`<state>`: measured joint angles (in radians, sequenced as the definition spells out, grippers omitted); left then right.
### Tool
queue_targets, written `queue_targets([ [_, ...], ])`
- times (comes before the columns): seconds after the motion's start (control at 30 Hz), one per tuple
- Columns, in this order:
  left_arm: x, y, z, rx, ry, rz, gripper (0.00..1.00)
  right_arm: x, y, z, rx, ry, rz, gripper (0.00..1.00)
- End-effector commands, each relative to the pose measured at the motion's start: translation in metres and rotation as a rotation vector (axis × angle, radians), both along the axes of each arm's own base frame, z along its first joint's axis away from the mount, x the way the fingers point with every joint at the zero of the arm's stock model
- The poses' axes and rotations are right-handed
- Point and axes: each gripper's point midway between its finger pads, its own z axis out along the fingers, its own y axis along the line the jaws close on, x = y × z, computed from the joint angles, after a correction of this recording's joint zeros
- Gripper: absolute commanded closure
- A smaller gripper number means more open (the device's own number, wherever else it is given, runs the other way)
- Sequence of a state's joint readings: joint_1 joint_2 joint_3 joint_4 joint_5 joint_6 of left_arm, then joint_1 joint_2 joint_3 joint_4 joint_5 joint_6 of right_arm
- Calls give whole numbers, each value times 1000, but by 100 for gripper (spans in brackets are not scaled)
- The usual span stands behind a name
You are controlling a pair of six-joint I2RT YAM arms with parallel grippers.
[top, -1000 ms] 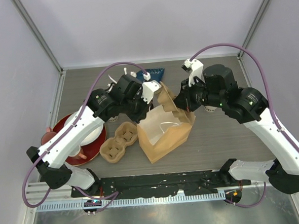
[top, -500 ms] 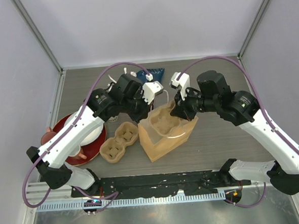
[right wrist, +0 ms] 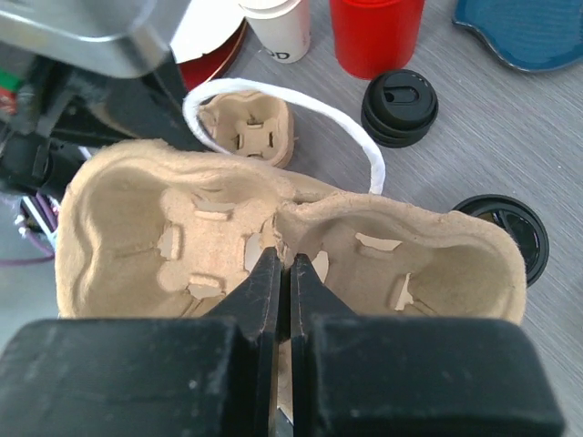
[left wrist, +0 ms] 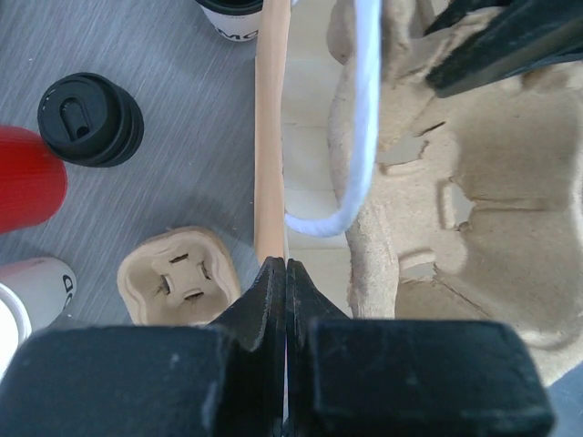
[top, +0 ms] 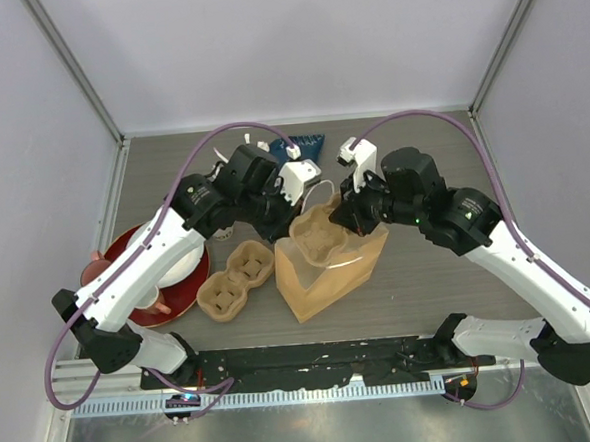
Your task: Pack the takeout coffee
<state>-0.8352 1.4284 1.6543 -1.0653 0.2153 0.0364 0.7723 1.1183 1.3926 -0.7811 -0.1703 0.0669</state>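
A brown paper bag (top: 323,274) stands open mid-table. My left gripper (left wrist: 286,266) is shut on the bag's thin left wall (left wrist: 271,137), beside its white cord handle (left wrist: 366,118). My right gripper (right wrist: 284,253) is shut on the middle ridge of a pulp cup carrier (right wrist: 164,237), which it holds in the bag's mouth (top: 321,237). A takeout coffee cup with a black lid and a stack of loose black lids (right wrist: 399,107) (right wrist: 512,235) stand on the table beyond the bag. The left wrist view shows the loose lids left of the bag and the cup at the top edge.
A second pulp carrier (top: 233,278) lies left of the bag. A red cup (right wrist: 375,32) and a lidless white cup (right wrist: 278,27) stand behind it. A red plate (top: 116,247) with crockery sits at far left, and a blue object (top: 305,142) at the back.
My right gripper has carried the pulp carrier left and down into the bag's mouth. My left gripper has kept its hold on the bag wall, almost still.
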Motion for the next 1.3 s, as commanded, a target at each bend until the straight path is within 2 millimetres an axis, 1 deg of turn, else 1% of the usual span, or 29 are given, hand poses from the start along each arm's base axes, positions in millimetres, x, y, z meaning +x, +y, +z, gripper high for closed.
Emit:
queue_targets([
  [0.0,-2,-7,15,-77,-18,-15,100,20,11,5,72,-11,-116,99],
  [0.1,-4,-10,13,-84,-2,-27,100,20,21,-1,70,-21,-127,99],
  [0.13,-4,-11,15,-90,-3,-30,100,18,24,-6,61,-17,-121,99],
  [0.17,-4,-11,16,-90,-5,-31,100,21,22,-9,42,-29,-142,99],
  [0.23,-1,-8,18,-80,-29,-25,100,16,21,-20,3,-29,-119,99],
  [0.3,4,-4,20,-68,-52,-5,100,8,18,-31,-48,-45,-77,99],
  [0.33,7,-1,21,-62,-69,11,100,4,14,-41,-72,-37,-71,99],
  [0.43,23,9,23,-52,-97,95,100,-9,0,-51,-109,-12,-58,99],
  [0.47,25,10,24,-57,-94,110,100,-15,-5,-51,-111,0,-55,99],
  [0.5,27,10,26,-66,-101,117,100,-19,-7,-54,-119,7,-43,99],
  [0.53,30,12,27,-69,-104,127,100,-29,-5,-61,-121,37,1,99],
  [0.6,35,11,30,-95,-91,183,100,-35,-4,-68,-130,53,25,99],
  [0.63,37,12,31,-100,-92,197,100,-40,-4,-75,-149,68,41,99],
  [0.73,42,10,30,-116,-88,235,100,-43,2,-92,-208,89,52,99],
  [0.77,42,9,30,-128,-76,247,100,-43,3,-95,-223,92,48,99],
  [0.8,41,5,29,-141,-62,244,100,-42,6,-102,-248,109,52,99],
  [0.83,40,3,28,-151,-50,245,100,-42,8,-103,-254,116,55,99],
  [0.87,38,0,29,-168,-32,242,100,-34,4,-104,-280,98,8,99],
  [0.97,30,-9,30,-207,26,231,100,-25,3,-109,-321,101,-61,99],
  [1.0,30,-10,30,-212,38,243,100,-23,2,-110,-328,101,-81,99],
  [1.07,31,-11,28,-212,48,255,100,-18,8,-105,-317,99,-110,99],
  [1.1,32,-11,26,-213,54,263,100,-20,12,-103,-307,100,-124,99],
  [1.13,33,-12,26,-219,59,274,100,-20,17,-96,-293,86,-128,99],
  [1.17,35,-12,24,-216,58,289,100,-20,20,-97,-305,82,-133,99],
  [1.2,37,-13,24,-219,54,299,100,-25,23,-98,-315,82,-126,99],
  [1.27,43,-12,27,-225,36,331,100,-30,23,-102,-325,106,-127,99],
])
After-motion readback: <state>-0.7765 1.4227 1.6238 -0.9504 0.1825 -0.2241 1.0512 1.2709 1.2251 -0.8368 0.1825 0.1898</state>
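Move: The right hand holds a cup tray by its middle ridge over the open paper bag, whose middle lies about 16 cm below, 3 cm back and 3 cm left. Beyond the bag on the table are a lidded cup, roughly 13 cm ahead and 6 cm right, and the black lid stack, 14 cm ahead and 13 cm left. From the left hand, already pinching the rim, the bag's middle is some 10 cm right, 1 cm back and 13 cm down. Right hand lowers its pinched tray some 12 cm into the bag, while the left keeps the rim, easing forward. ##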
